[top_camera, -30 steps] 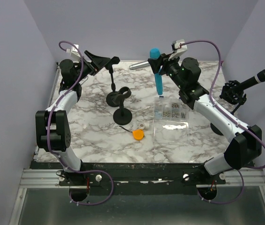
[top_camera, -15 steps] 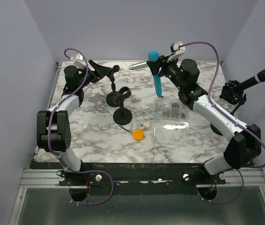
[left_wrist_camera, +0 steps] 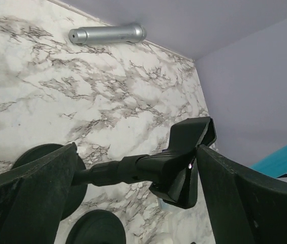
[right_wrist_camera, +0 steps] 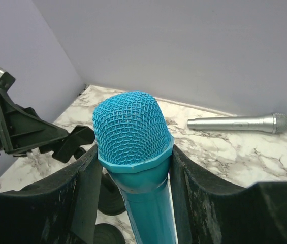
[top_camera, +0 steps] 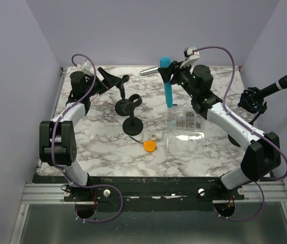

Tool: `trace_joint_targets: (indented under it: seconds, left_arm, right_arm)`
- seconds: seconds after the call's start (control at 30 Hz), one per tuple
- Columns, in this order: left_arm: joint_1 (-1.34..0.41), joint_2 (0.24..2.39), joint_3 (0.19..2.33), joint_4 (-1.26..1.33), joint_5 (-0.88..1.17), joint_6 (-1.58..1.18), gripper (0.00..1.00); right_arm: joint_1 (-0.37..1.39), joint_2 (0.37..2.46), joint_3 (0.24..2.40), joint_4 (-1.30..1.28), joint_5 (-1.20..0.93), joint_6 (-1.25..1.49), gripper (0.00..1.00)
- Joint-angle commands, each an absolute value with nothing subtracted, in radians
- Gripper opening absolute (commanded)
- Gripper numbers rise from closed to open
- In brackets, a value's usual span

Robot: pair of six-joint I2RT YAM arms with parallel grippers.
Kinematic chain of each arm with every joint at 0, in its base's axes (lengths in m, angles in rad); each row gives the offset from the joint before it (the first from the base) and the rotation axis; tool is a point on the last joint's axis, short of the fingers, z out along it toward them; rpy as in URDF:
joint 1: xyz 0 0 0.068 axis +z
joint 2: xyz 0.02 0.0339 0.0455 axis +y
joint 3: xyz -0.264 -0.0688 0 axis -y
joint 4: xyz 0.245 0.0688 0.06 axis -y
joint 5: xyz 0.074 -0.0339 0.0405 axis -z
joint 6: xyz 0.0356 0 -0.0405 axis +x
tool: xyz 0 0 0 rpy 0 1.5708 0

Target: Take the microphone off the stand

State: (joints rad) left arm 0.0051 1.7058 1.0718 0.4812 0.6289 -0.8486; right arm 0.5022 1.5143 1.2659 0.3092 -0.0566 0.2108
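Note:
My right gripper [top_camera: 169, 76] is shut on the blue microphone [top_camera: 169, 94] just under its mesh head and holds it upright above the table, apart from any stand. In the right wrist view the microphone [right_wrist_camera: 133, 132] fills the gap between the fingers of the right gripper [right_wrist_camera: 133, 152]. My left gripper [top_camera: 111, 79] is open at the back left. The black stand's empty clip [top_camera: 123, 80] lies between its fingers. In the left wrist view the clip [left_wrist_camera: 184, 157] touches the right finger [left_wrist_camera: 245, 198] of the left gripper [left_wrist_camera: 135, 150], far from the left finger.
A silver microphone [top_camera: 151, 71] lies by the back edge. A second black stand [top_camera: 132, 124] is mid-table. A clear box of screws [top_camera: 185, 127], an orange cap [top_camera: 149, 146] and a small white part [top_camera: 156, 137] are near it. A black microphone on a stand [top_camera: 280, 84] is at the far right.
My left gripper has moved nearer and lower, and the stand's clip has come down with it. My right gripper has shifted slightly left, with the blue microphone more upright.

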Motion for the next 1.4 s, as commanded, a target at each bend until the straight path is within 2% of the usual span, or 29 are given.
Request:
trace_joint_targets:
  seconds: [0.0, 0.13, 0.2, 0.3, 0.47, 0.63, 0.73, 0.87, 0.97, 1.1, 1.37]
  left_arm:
    - [0.003, 1.576, 1.177, 0.193, 0.525, -0.690, 0.98]
    - [0.003, 1.462, 1.285, 0.015, 0.410, -0.555, 0.98]
    - [0.003, 1.414, 1.316, -0.053, 0.376, -0.492, 0.98]
    - [0.003, 1.343, 1.287, -0.076, 0.345, -0.438, 0.99]
    - [-0.039, 1.248, 1.197, -0.055, 0.288, -0.361, 0.98]
    - [-0.050, 1.221, 1.262, -0.125, 0.301, -0.330, 0.98]
    - [-0.070, 1.188, 1.270, -0.143, 0.302, -0.302, 0.98]
    - [-0.126, 1.125, 1.186, -0.092, 0.235, -0.211, 0.99]
    - [-0.131, 1.098, 1.156, -0.112, 0.214, -0.190, 0.98]
    - [-0.138, 1.054, 1.132, -0.089, 0.183, -0.167, 0.98]
    - [-0.140, 1.062, 1.106, -0.060, 0.201, -0.182, 0.99]
  right_arm:
    - [0.493, 1.571, 1.306, 0.321, 0.053, 0.315, 0.01]
    - [0.486, 1.625, 1.339, 0.364, 0.054, 0.353, 0.01]
    - [0.485, 1.664, 1.382, 0.339, 0.158, 0.405, 0.01]
    - [0.461, 1.715, 1.433, 0.272, 0.339, 0.615, 0.01]
    - [0.448, 1.827, 1.460, 0.326, 0.392, 0.893, 0.01]
    - [0.447, 1.970, 1.511, 0.300, 0.531, 1.190, 0.01]
    - [0.446, 2.076, 1.621, 0.139, 0.633, 1.393, 0.01]
    - [0.447, 2.214, 1.763, 0.024, 0.745, 1.468, 0.01]
    - [0.432, 2.274, 1.799, -0.010, 0.758, 1.544, 0.01]
    - [0.406, 2.378, 1.920, -0.216, 0.737, 1.724, 0.01]
    - [0.373, 2.502, 2.013, -0.277, 0.698, 1.849, 0.01]
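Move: The right hand holds the blue microphone upright; the bare table spot where it is to lie is about 20 cm ahead, 1 cm right and some 31 cm below. The silver microphone lies 9 cm beyond that spot; the parts tray is 14 cm right and 2 cm back of the hand. From the open left hand, the emptied stand's clip is 2 cm ahead, 6 cm right; the spot lies 14 cm ahead, 25 cm right, 18 cm down. Keeping its grip just below the head, the right hand swings the blue microphone forward and then mostly down, about 27 cm lower and 20 cm farther out with some drift right, rolling its left side up and turning clockwise to lay the body over towards the table in front of the silver microphone. Meanwhile the left hand, fingers still wide open, rises from beside the emptied stand's clip and draws back, ending some 15 cm higher and 12 cm nearer its base. ##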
